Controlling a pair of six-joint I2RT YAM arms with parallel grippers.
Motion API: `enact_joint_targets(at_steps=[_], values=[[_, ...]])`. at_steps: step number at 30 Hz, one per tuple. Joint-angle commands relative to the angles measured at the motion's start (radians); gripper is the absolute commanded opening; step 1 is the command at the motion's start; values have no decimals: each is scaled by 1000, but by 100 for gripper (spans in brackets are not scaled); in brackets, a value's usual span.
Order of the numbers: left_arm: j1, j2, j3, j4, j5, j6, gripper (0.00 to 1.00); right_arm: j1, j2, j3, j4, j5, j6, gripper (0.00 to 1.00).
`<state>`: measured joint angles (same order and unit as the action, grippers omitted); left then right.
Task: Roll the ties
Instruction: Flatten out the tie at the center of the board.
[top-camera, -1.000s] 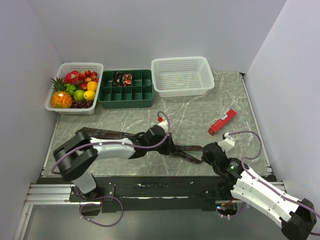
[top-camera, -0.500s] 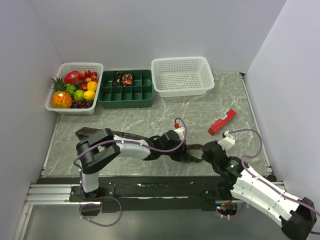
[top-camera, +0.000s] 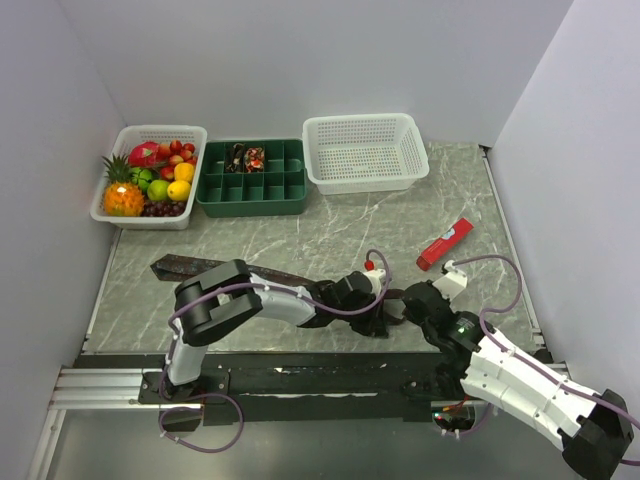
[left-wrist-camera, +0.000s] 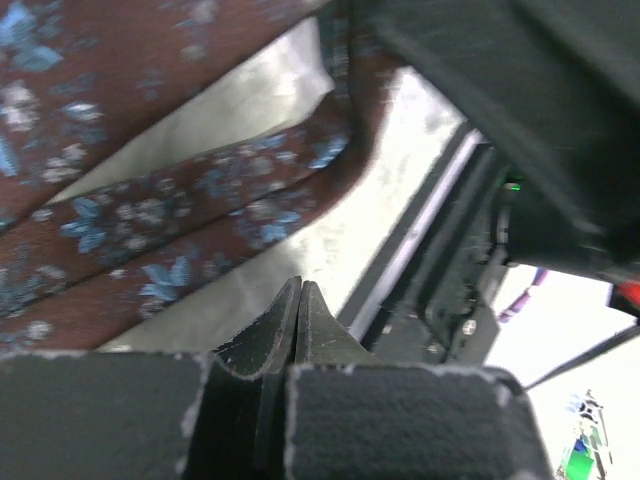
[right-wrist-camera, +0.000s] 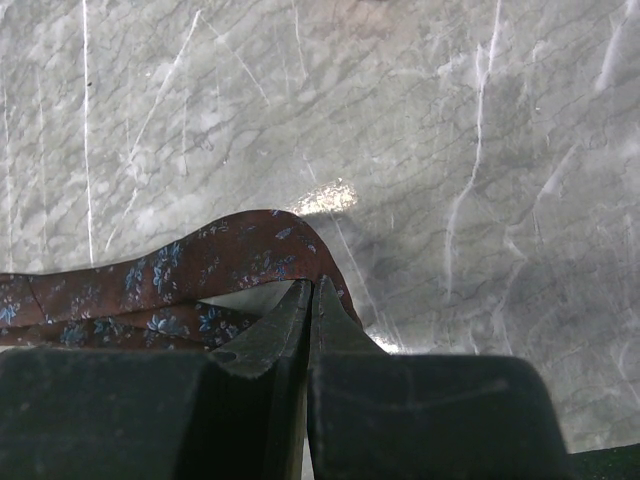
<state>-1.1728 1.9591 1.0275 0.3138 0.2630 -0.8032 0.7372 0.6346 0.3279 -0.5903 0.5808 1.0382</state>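
Observation:
A dark brown tie with small blue flowers lies along the table's near side, wide end at the left. Its right part is folded over into a loop. My right gripper is shut at the bend of that loop, and the fabric runs in at the fingertips; in the top view this gripper is at the tie's right end. My left gripper is shut with nothing between its jaws, and the tie lies just beyond its tips. From above, the left gripper is right beside the right one.
At the back stand a white basket of fruit, a green compartment tray with a dark roll and a red patterned roll in two neighbouring cells, and a white mesh basket. A red bar lies at the right. The table's front edge is close under both grippers.
My left arm has slid rightward along the tie until its gripper is next to the right gripper. The right arm has stayed in place.

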Motion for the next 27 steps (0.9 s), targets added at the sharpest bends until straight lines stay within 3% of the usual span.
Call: enact_joint_targets(at_steps=[1,12,18,24,25,27], values=[[2,26,55,-2,-25,12,1,8,-1,54,41,10,-43,2],[81,67,31,86,-93,-67,1,8,-9,65,17,-16,-76,3],[99,80,26,137,-120,-97,1,8,14,77,14,-12,-99,11],[99,112,57,136,-133,-96,1,7,19,103,17,-19,-161,29],[99,116,60,139,-128,-96,1,7,13,100,36,-25,-185,44],[99,129,65,153,-125,-99,1,8,-18,97,55,-26,-204,56]])
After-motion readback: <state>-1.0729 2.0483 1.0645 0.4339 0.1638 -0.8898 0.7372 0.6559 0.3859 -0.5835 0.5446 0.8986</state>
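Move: Just ahead of the left hand's shut fingers lies the tie's folded right end, about 5 cm forward and 3 cm to the right, a centimetre or so lower. The right hand still has that end at its fingertips, its middle some 2 cm to the left and 1 cm below. The red box stands roughly 12 cm forward and 9 cm right of the right hand; the white basket is some 33 cm forward and 9 cm left of it. Sinking about 1 cm and then sweeping forward some 7 cm at that height, the left hand brings its shut fingers against the tie's near strand and pushes it towards the far one, turning slightly counter-clockwise. The right hand stays almost in place, rising about 1.5 cm, and late on opens its fingers halfway to let go of the folded end. ##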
